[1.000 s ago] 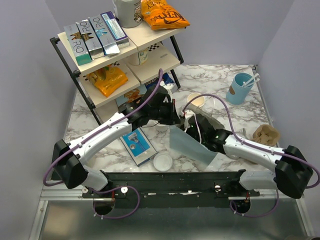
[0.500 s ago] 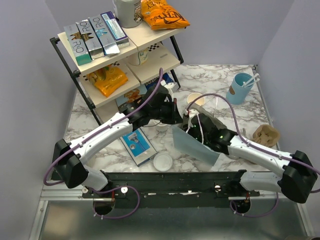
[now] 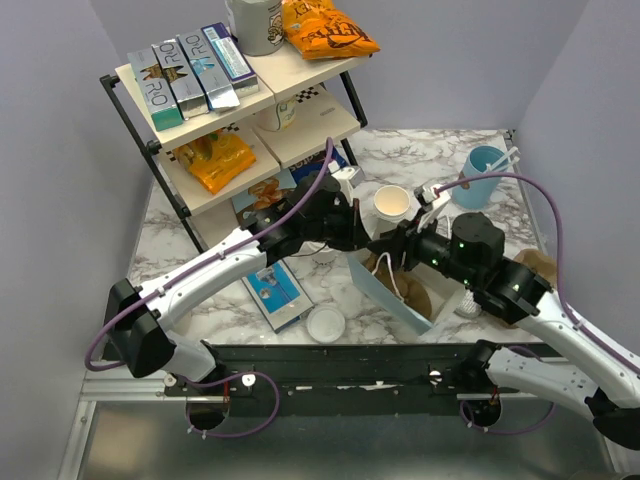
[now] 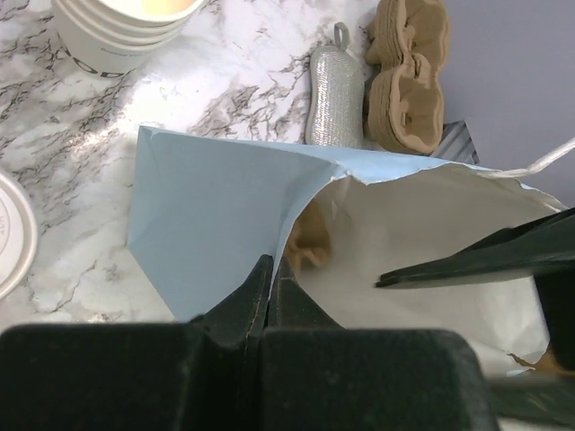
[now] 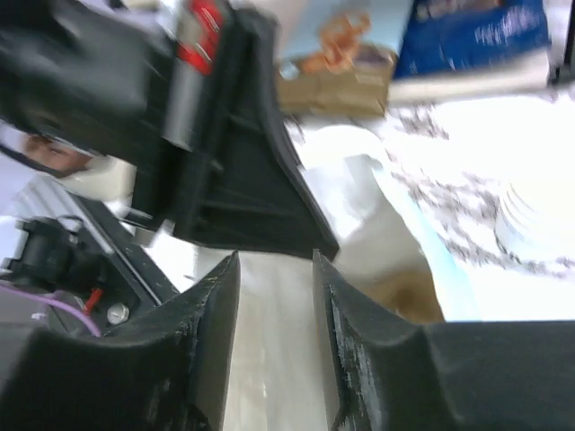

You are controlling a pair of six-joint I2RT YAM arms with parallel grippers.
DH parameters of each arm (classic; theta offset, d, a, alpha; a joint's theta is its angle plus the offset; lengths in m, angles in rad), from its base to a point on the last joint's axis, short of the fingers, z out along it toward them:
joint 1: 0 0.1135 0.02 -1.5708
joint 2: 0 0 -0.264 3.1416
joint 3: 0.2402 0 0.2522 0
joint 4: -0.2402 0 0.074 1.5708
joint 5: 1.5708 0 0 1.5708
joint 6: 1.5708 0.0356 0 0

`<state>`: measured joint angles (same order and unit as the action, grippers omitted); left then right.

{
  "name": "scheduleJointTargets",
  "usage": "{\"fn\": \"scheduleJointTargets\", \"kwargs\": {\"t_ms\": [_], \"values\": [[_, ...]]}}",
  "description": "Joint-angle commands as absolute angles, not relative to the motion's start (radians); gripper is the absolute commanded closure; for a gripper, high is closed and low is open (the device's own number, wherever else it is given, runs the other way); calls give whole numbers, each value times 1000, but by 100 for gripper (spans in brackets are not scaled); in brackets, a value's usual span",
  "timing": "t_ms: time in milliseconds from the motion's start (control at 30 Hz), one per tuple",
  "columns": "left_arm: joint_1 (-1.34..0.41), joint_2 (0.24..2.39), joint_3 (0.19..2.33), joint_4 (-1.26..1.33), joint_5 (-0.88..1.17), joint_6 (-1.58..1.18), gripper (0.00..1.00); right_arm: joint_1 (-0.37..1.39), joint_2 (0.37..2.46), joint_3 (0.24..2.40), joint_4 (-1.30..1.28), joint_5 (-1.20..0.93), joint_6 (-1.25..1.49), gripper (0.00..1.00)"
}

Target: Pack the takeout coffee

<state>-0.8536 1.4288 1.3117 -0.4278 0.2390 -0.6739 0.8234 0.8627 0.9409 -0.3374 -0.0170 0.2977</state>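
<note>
A light blue paper bag (image 3: 385,290) lies open on the marble table, its white inside (image 4: 422,233) showing, with something tan at its bottom (image 4: 310,241). My left gripper (image 4: 269,266) is shut on the bag's rim and holds the mouth up; from above it sits at the bag's back left corner (image 3: 352,238). My right gripper (image 5: 276,260) hovers over the bag's mouth (image 3: 398,246) with its jaws apart and nothing between them. The takeout coffee is hidden or out of view.
A stack of lidless cups (image 3: 392,203) stands just behind the bag. A loose white lid (image 3: 326,322) and a blue booklet (image 3: 275,288) lie near the front. Brown cup carriers (image 4: 409,67), a silver pouch (image 4: 334,90), a blue straw cup (image 3: 482,175) and the shelf rack (image 3: 230,110) surround them.
My right gripper has opened and the right arm has lifted up and back from the bag's mouth. The bag gapes wider. The left gripper keeps its hold on the rim.
</note>
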Motion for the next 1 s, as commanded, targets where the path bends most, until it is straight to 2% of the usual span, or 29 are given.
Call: {"fn": "scheduleJointTargets", "kwargs": {"t_ms": [0, 167, 333, 500, 600, 833, 967], "values": [[-880, 1373, 1290, -354, 235, -569, 100, 824, 787, 1014, -301, -104, 249, 45], [-925, 1327, 1250, -287, 198, -465, 100, 824, 681, 1055, -249, -187, 227, 25], [-942, 1273, 1168, -203, 195, -385, 100, 824, 557, 1023, -103, -288, 270, 13], [-977, 1192, 1059, -100, 173, -330, 100, 825, 506, 971, -8, -402, 290, 10], [-997, 1148, 1005, -68, 156, -311, 100, 824, 489, 959, 48, -339, 301, 10], [-1043, 955, 767, 122, 133, -269, 100, 825, 436, 858, 5, -175, 209, 9], [-1052, 894, 718, 133, 132, -253, 100, 824, 407, 812, -41, -123, 203, 9]]}}
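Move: The left hand, shut on the bag's rim, has the loose lid about 7 cm back and 7 cm to its left, 17 cm below; the bag's middle is 5 cm back, 6 cm right, 8 cm down. From the empty right hand, the bag's middle lies about 5 cm back, 3 cm right and 12 cm below, and the cup stack 8 cm ahead, 2 cm right, 14 cm down. The right hand lifts clear of the bag's mouth, spreading its half-open fingers wide as it climbs some 18 cm, draws back about 11 cm and a little right and tips its fingers up about 30 degrees, then sinks 4–5 cm and edges forward again, still wide open above the bag's blue side. Meanwhile the left hand keeps its pinch on the rim and pulls it about 8 cm back towards the robot and a little left, towards the loose lid, its fingers tipping up by roughly 30 degrees. ##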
